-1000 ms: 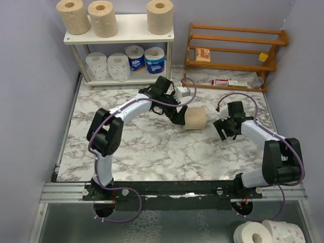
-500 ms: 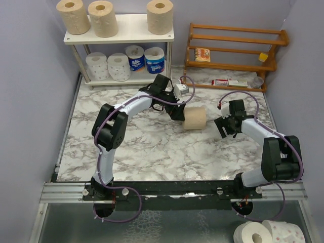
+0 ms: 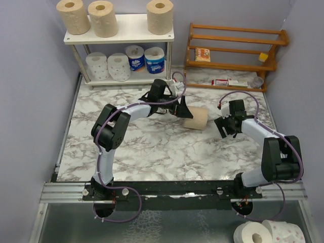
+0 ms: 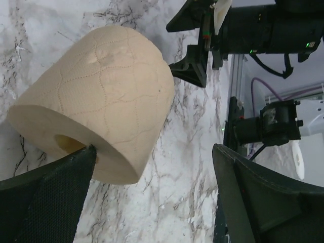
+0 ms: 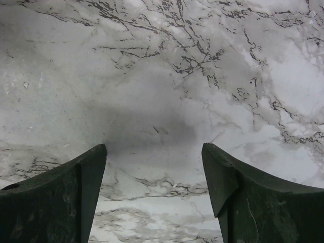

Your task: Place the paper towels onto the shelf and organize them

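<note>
A tan paper towel roll (image 3: 197,118) lies on its side on the marble table (image 3: 152,147). My left gripper (image 3: 181,108) is open at the roll's left end. In the left wrist view the roll (image 4: 101,96) sits toward the left finger (image 4: 45,197), which touches its hollow end; the right finger (image 4: 263,202) stands well apart. My right gripper (image 3: 225,127) is open over bare marble, right of the roll, empty in its wrist view (image 5: 154,192). The white shelf (image 3: 126,30) holds three tan rolls on top, two dotted (image 3: 107,66) and two blue rolls (image 3: 146,58) below.
An orange-brown wooden rack (image 3: 235,53) stands at the back right with small boxes (image 3: 229,82) on and beside it. Two more rolls (image 3: 268,233) lie below the table's near edge at the bottom right. Grey walls close in both sides.
My left arm has swung its wrist back and turned, bringing the open gripper to the roll's left end; the roll has tilted slightly. The right arm has barely moved.
</note>
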Robot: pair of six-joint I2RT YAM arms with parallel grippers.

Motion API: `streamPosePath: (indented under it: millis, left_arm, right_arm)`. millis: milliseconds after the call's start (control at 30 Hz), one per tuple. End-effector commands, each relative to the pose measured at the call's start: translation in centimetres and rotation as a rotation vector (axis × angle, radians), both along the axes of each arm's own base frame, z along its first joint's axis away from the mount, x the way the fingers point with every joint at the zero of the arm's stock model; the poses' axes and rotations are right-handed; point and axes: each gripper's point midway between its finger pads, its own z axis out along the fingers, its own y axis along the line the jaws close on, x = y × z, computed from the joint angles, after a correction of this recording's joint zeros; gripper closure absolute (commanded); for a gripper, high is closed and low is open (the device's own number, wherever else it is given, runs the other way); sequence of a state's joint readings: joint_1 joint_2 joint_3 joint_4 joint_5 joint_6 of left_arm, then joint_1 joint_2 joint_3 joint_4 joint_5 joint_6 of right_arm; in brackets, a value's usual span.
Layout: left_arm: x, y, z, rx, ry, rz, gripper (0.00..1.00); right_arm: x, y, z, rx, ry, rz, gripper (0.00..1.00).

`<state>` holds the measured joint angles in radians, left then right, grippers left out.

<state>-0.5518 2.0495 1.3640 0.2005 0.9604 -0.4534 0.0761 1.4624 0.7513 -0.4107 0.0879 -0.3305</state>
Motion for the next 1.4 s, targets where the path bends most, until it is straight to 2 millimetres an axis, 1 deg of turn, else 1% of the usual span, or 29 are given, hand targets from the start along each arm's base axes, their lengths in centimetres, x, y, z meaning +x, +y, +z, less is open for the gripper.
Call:
streamPosePath:
  millis: [0, 100, 167, 267, 600, 667, 767, 833, 867, 933, 1000, 1033, 1067, 1100, 1167, 1233, 1267, 1333, 1367]
  left_arm:
    - [0.6, -1.4, 4.6, -0.093, 0.0, 0.073, 0.01]
    - [0.5, -1.6, 3.7, -0.073, 0.023, 0.102, 0.13]
    - [0.4, -1.8, 3.3, -0.065, 0.029, 0.109, 0.23]
    - [0.2, -2.0, 2.2, -0.046, 0.043, 0.116, 0.29]
    - [-0.4, -2.5, -0.9, 0.028, 0.074, 0.154, 0.27]
    - [-0.4, -2.8, -1.4, 0.044, 0.073, 0.157, 0.31]
    - [-0.6, -3.4, -1.9, 0.06, 0.063, 0.149, 0.42]
    - [-0.4, -3.6, -2.2, 0.073, 0.053, 0.155, 0.47]
    - [-0.3, -3.7, -2.3, 0.079, 0.047, 0.159, 0.51]
    - [-0.1, -3.7, -2.5, 0.086, 0.04, 0.164, 0.66]
    - [0.1, -3.7, -2.8, 0.093, 0.037, 0.172, 0.84]
    - [0.1, -3.7, -3.1, 0.1, 0.038, 0.176, 0.91]
    - [0.5, -4.0, -2.6, 0.093, 0.027, 0.177, 0.98]
    - [0.8, -4.1, -2.3, 0.093, 0.018, 0.176, 1.0]
    - [1.1, -4.4, -1.5, 0.091, -0.005, 0.164, 1.0]
    - [1.6, -4.4, -0.1, 0.099, -0.072, 0.142, 1.0]
    - [1.9, -4.3, 0.9, 0.112, -0.125, 0.128, 1.0]
    - [2.9, -3.5, 2.9, 0.175, -0.276, 0.104, 1.0]
    - [3.8, -3.2, 5.3, 0.196, -0.385, 0.1, 1.0]
  right_arm:
    - [-2.9, -0.9, -2.4, -0.031, 0.116, -0.002, 0.23]
    - [-2.9, -1.1, -2.6, -0.04, 0.123, -0.009, 0.23]
    - [-2.9, -1.1, -2.6, -0.04, 0.123, -0.009, 0.23]
    - [-2.8, -1.2, -2.3, -0.042, 0.11, -0.012, 0.23]
    - [-2.6, -1.2, -1.8, -0.04, 0.088, -0.016, 0.23]
    - [-2.6, -1.2, -1.6, -0.043, 0.084, -0.016, 0.23]
    - [-2.5, -1.2, -1.5, -0.042, 0.078, -0.017, 0.23]
    - [-2.5, -1.2, -1.6, -0.041, 0.079, -0.016, 0.23]
    - [-2.5, -1.2, -1.6, -0.041, 0.08, -0.015, 0.23]
    - [-2.6, -1.2, -1.7, -0.041, 0.085, -0.015, 0.23]
    - [-2.6, -1.2, -1.7, -0.04, 0.085, -0.015, 0.23]
    - [-2.6, -1.1, -1.7, -0.04, 0.085, -0.013, 0.23]
    - [-2.5, -1.1, -1.7, -0.039, 0.083, -0.012, 0.23]
    - [-2.6, -1.1, -1.7, -0.037, 0.085, -0.012, 0.23]
    - [-2.6, -1.1, -1.8, -0.037, 0.088, -0.01, 0.23]
    - [-2.6, -1.0, -1.8, -0.035, 0.089, -0.007, 0.23]
    - [-2.6, -1.0, -1.8, -0.034, 0.089, -0.007, 0.23]
    - [-2.5, -1.0, -1.7, -0.034, 0.086, -0.009, 0.23]
    - [-2.5, -1.0, -1.6, -0.033, 0.084, -0.007, 0.23]
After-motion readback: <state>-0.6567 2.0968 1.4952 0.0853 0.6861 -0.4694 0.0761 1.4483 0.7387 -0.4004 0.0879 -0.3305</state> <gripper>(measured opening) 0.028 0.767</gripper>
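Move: The paper towel roll lies on its side, its hollow end facing the left gripper, its middle about 6 cm to the right of that hand, 2 cm ahead and some 6 cm below. The right gripper hovers roughly 20 cm to the left hand's right, 4 cm nearer the base and 11 cm lower. From the right hand, the same roll is about 15 cm left, 6 cm ahead and a few centimetres above. At the roll's near hollow end, the left gripper goes from wide open to fully shut while it moves about 4 cm right towards the roll. It first lifts a centimetre, then sinks some 3 to 4 cm, turning slightly counter-clockwise, and finishes by rising and swinging a couple of centimetres forward, the closed tips against the end face beside the core. ##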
